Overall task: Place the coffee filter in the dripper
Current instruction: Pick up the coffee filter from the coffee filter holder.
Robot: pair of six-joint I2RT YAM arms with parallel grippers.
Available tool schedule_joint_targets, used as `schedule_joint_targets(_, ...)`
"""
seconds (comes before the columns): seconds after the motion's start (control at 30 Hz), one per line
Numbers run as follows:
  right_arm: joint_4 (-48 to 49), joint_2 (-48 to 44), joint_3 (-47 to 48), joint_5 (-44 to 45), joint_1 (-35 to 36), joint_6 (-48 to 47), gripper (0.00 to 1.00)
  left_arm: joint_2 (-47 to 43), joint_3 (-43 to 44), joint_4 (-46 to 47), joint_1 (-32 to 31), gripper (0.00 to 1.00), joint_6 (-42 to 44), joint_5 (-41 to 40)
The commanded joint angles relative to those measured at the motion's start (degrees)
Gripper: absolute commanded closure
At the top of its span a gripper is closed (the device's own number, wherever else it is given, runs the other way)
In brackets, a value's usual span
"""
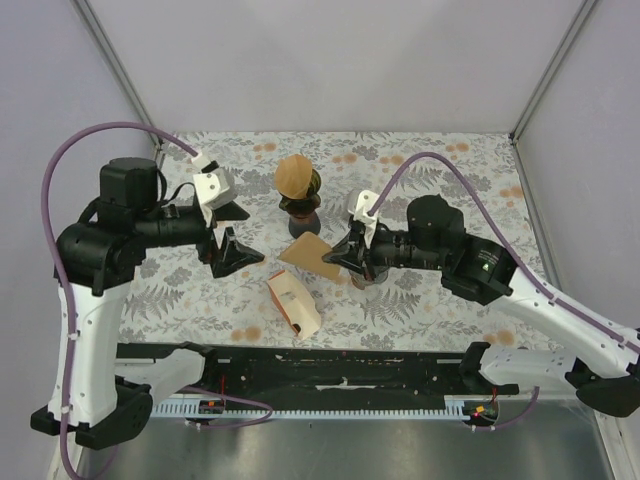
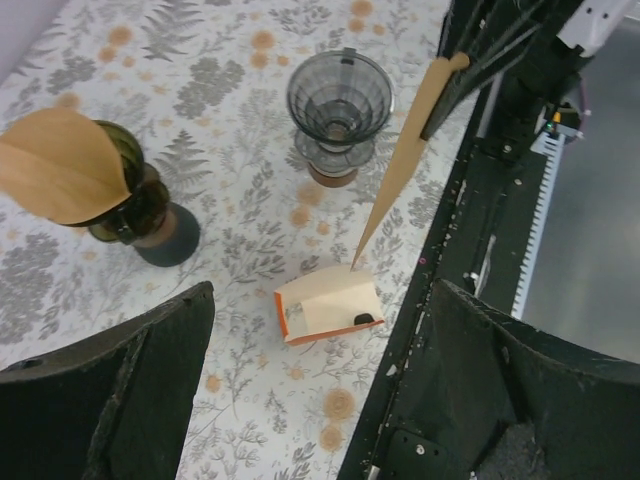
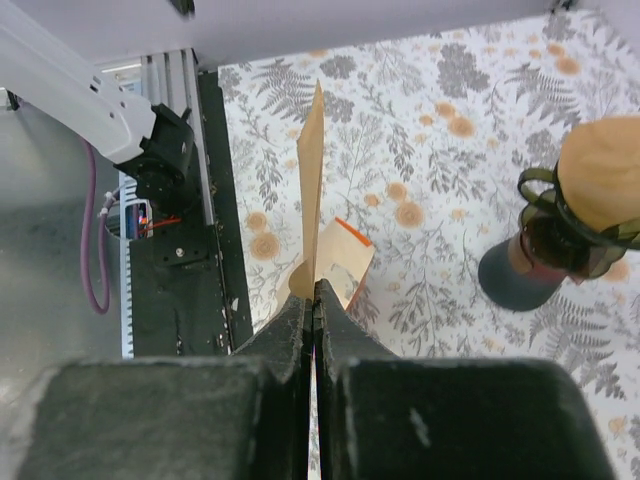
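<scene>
A flat brown coffee filter (image 3: 312,180) hangs edge-on above the table, pinched at its rim by my shut right gripper (image 3: 314,290). In the left wrist view the same filter (image 2: 405,160) slants down beside an empty grey glass dripper (image 2: 340,100) on a brown base, and its tip reaches the filter box (image 2: 328,305). From above, the filter (image 1: 310,255) sticks out left of the right gripper (image 1: 338,256). My left gripper (image 1: 235,230) stands wide open and empty to the left of it; seen from its wrist, the left gripper (image 2: 322,290) hovers high over the box.
A second, dark green dripper (image 1: 297,180) on a dark stand holds a brown filter; it stands behind the held filter. The open orange-edged filter box (image 1: 293,303) lies near the front. The black rail (image 1: 340,365) runs along the table's near edge.
</scene>
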Motion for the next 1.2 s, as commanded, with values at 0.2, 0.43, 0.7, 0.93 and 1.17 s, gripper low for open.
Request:
schedule_joint_targets(0.2,0.96,5.15,9.48,-11.16,-3.34,-3.29,1.00,2.73,-8.63,6.42,-4.56,0.14,-0.25,6.68)
schedule_joint_targets(0.43,1.05,6.91,10.62,-12.04,-5.27,-3.29,1.00,4.75,-12.24,8.72,-8.87,0.65,-1.66,11.69)
schedule_joint_targets(0.7,1.14,7.53,9.40,-10.12,-7.55,-3.73,0.91,5.11,-13.21,10.20,-9.84,0.98,-3.85,9.24)
schedule_joint_targets(0.93,1.49,3.75,7.46,-1.78,-10.81,-1.10,0.25,4.67,-9.71,15.40,-9.93,0.98,-6.94,-18.59)
schedule_joint_targets(1.17,1.49,1.81,7.81,4.13,-11.51,4.00,0.18,1.60,-4.94,21.35,-10.54,0.98,13.66,-48.93)
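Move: The coffee filter, still held by the right hand, has its middle some 8 cm right of the open left hand, about level fore and aft, and 6 below. From the left hand the filter holder lies about 4 cm right, straight below by some 34; the amber dripper is 18 ahead, 6 right and 28 lower. From the right hand, the filter's middle is about 4 cm left, 1 ahead and 1 below; the clear dripper is 11 ahead, 8 right, 28 below. The filter's free side is met by the left hand, which sinks and goes right about 6 cm each way and shuts its fingers on the paper, while the right hand keeps its pinch, rising slightly and easing forward. The right fingers then open and draw off forward and right; the left carries the filter some 8 cm forward and 5 left, towards the amber dripper, swinging counter-clockwise. ##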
